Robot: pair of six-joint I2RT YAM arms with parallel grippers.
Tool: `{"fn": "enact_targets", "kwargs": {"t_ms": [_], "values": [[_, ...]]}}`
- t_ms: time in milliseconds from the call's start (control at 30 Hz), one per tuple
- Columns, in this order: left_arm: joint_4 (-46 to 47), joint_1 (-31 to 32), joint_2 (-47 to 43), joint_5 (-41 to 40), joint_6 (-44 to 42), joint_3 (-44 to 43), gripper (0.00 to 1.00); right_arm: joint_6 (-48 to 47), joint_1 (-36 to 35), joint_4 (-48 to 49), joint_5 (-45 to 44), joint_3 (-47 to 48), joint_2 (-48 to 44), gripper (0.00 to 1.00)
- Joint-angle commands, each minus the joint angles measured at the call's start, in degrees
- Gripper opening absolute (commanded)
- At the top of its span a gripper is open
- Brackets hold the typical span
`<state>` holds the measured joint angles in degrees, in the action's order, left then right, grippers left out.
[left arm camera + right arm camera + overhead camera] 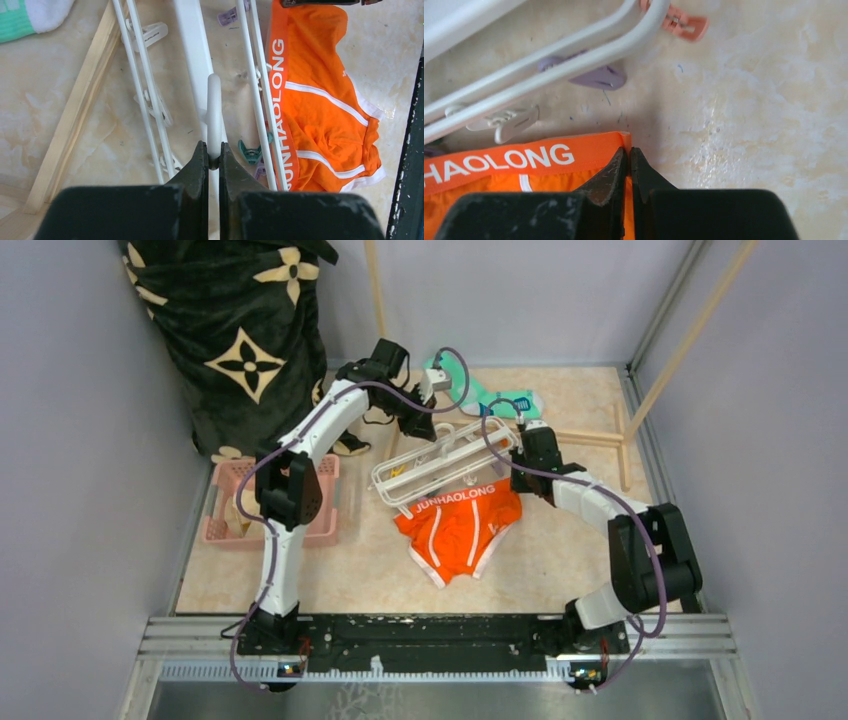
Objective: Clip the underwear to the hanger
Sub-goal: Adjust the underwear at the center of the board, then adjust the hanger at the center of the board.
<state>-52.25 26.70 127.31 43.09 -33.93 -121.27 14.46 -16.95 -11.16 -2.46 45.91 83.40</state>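
Note:
The orange underwear (460, 525) lies spread on the floor, its lettered waistband against the near bar of the white hanger (445, 462). My left gripper (213, 155) is shut on the hanger's white hook (214, 110), and the frame's bars (192, 50) run away beneath it. The underwear (320, 100) lies to the right of those bars. My right gripper (629, 152) is shut on the right end of the underwear's waistband (524, 160), just below the hanger's corner (574, 55). Lilac (599, 77), white (506, 122) and orange (684, 22) clothespins lie by the frame.
A pink basket (325, 495) holding a cream cloth (240, 515) stands at the left. Behind it is a tall black patterned bundle (240, 340). A teal sock (495, 400) and pale wooden poles (590, 437) lie behind the hanger. Walls close in on both sides.

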Motion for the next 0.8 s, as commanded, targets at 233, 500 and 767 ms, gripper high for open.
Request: {"fn": "enact_targets", "kwargs": {"t_ms": [233,500,767], "values": [[9.95,0.32,-6.4,1.96,4.46,6.44,0.61,-3.81,0.34,6.83,-4.19,2.73,-4.1,0.46],[26.12,-0.19,-22.22,-0.75,20.43,22.34,0.69,-3.64,1.48,0.46,-7.43,8.91,-7.68,0.53],[48.35,-0.46,-46.88,-17.01,44.15,55.89,0.7,-5.73,5.56,-2.12,-3.43,24.43,6.79,0.49]]}}
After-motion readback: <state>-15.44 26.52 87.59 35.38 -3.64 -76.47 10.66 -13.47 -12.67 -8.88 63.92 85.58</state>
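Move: The left fingers are shut on the hanger's hook; the hanger's middle is about 8 cm below, 4 cm back and 2 cm to the right, with the underwear's middle some 19 cm back, 6 cm right and 12 cm down. The right fingers pinch the underwear's right waistband corner, its middle about 9 cm back, 11 cm left and 3 cm down. The hanger's middle stands 6 cm ahead and 14 cm left of the right hand, about level. Both hands open and let go, rising about 10 cm, left drawing back-left off the hook, right going forward. ##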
